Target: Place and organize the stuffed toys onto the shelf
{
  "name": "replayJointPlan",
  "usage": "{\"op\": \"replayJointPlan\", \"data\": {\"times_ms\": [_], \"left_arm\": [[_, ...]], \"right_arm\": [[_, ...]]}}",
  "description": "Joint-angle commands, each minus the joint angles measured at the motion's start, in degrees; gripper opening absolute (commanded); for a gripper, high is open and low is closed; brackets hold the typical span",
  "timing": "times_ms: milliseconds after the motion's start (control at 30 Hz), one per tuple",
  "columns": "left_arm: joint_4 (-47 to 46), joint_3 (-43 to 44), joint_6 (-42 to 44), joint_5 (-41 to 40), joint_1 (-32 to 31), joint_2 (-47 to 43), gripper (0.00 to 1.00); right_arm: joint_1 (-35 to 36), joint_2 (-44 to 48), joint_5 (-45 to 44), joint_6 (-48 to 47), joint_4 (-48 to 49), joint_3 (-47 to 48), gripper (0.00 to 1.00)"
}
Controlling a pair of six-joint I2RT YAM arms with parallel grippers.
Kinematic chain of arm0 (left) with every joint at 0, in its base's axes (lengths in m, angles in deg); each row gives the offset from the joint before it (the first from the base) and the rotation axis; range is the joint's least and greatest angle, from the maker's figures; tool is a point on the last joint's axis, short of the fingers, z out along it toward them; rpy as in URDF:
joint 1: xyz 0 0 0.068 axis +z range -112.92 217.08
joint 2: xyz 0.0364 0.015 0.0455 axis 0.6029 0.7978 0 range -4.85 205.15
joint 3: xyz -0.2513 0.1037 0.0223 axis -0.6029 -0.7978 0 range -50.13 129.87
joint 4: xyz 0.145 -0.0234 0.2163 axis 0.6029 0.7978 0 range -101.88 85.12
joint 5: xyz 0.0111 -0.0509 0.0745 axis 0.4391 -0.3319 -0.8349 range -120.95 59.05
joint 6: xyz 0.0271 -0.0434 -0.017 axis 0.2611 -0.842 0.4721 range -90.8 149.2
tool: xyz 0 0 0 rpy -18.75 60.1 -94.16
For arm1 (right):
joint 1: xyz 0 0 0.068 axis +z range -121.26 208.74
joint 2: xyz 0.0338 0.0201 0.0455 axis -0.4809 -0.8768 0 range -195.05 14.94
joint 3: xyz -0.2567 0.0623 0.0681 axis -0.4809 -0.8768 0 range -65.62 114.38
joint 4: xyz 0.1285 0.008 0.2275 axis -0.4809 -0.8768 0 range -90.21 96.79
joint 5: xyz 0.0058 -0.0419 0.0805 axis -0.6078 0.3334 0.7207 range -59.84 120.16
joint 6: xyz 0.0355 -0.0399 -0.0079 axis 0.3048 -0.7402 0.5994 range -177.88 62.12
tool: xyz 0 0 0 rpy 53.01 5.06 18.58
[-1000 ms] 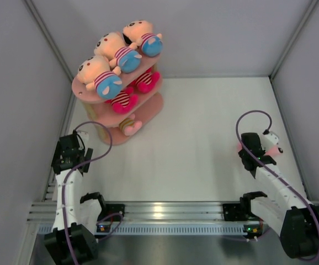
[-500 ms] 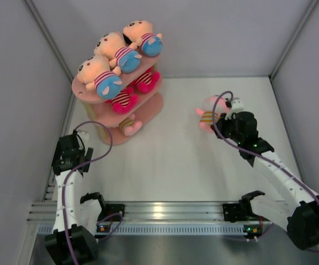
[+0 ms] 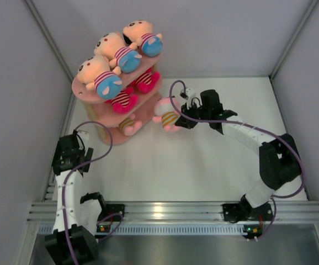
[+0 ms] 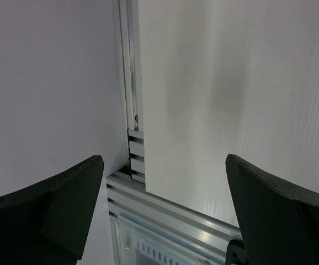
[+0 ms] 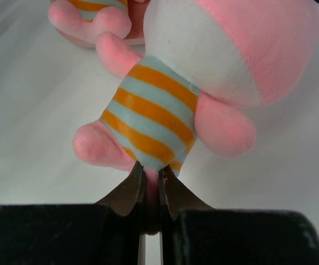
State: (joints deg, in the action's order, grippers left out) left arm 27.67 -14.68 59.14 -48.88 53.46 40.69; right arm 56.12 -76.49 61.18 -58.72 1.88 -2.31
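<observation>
The pink shelf (image 3: pixel 78 87) stands at the back left. Three peach-headed stuffed toys (image 3: pixel 117 51) lie on its top board, two magenta ones (image 3: pixel 125 99) on the middle board, and a pink one with yellow stripes (image 3: pixel 129 127) at the bottom. My right gripper (image 3: pixel 182 117) is shut on the lower end of another pink toy (image 3: pixel 168 113) with orange and pale stripes, held just right of the shelf's lowest board. In the right wrist view the jaws (image 5: pixel 151 182) pinch a pink tuft under that toy (image 5: pixel 159 110). My left gripper (image 3: pixel 71 152) is open and holds nothing.
Grey walls close the table on the left, back and right. An aluminium rail (image 3: pixel 165 211) runs along the near edge; the left wrist view looks down on its corner (image 4: pixel 148 193). The bottom-board toy's legs (image 5: pixel 90 14) show just beyond the held toy.
The right arm has swung from the right side of the table leftward across it, carrying the pink toy up beside the shelf. Left arm unmoved.
</observation>
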Motion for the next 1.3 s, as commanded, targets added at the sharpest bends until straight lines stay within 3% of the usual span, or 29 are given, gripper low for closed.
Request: {"op": "replayJointPlan", "data": {"times_ms": [0,167,333,633,733,767,867,1067,1267], "left_arm": [[-1.05,1.65,-0.49,-0.70,0.14,0.60,0.99],[-1.05,2.00,-0.23,-1.84,0.14,0.69,0.99],[-1.05,2.26,-0.31,-2.63,0.14,-0.27,0.99],[-1.05,2.09,-0.14,-2.98,0.14,0.25,0.99],[-1.05,2.09,-0.14,-2.81,0.14,0.43,0.99],[-1.05,2.00,-0.23,-2.72,0.14,0.43,0.99],[-1.05,1.91,-0.14,-2.55,0.23,0.52,0.99],[-1.05,1.56,0.13,-2.28,0.14,0.52,0.98],[-1.05,1.47,0.12,-1.93,0.14,0.43,0.99]], "right_arm": [[1.89,-6.44,6.15,-4.52,0.88,8.57,0.02],[2.42,-16.22,8.61,-4.96,-2.48,19.72,0.03],[2.86,-22.02,9.58,-2.94,2.87,23.34,0.05],[4.53,-32.83,11.25,-1.10,2.80,36.08,0.10],[4.62,-34.42,8.88,0.40,4.47,36.36,0.24],[4.62,-34.77,8.01,2.66,6.38,36.10,0.36],[4.44,-34.42,5.89,4.44,8.42,35.31,0.58],[4.00,-30.75,-0.26,6.20,6.75,33.03,0.65],[4.09,-23.63,-4.48,14.01,13.95,22.58,0.65]]}}
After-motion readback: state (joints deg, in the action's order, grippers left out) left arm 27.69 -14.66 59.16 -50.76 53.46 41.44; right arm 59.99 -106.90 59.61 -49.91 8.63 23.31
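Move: The right hand holds the last pink orange-striped toy by its leg. Its place, the free end of the bottom shelf, lies about 12 cm ahead, 16 cm left and 5 cm below. The other striped toy already there is roughly 8 cm ahead and 23 cm left, at that same level; a panda toy on the middle shelf sits nearly over the place, about 8 cm above the hand. From the left hand the place is some 28 cm ahead and 27 cm right. Forward and to the left, sinking about 5 cm, the right hand carries the toy by its leg into the bottom shelf, beside the striped toy already there, going some 10 cm each way while swinging slightly counter-clockwise. Near the end of that reach the fingers open and let go of the leg, then the hand turns back clockwise and eases about 2 cm right. ##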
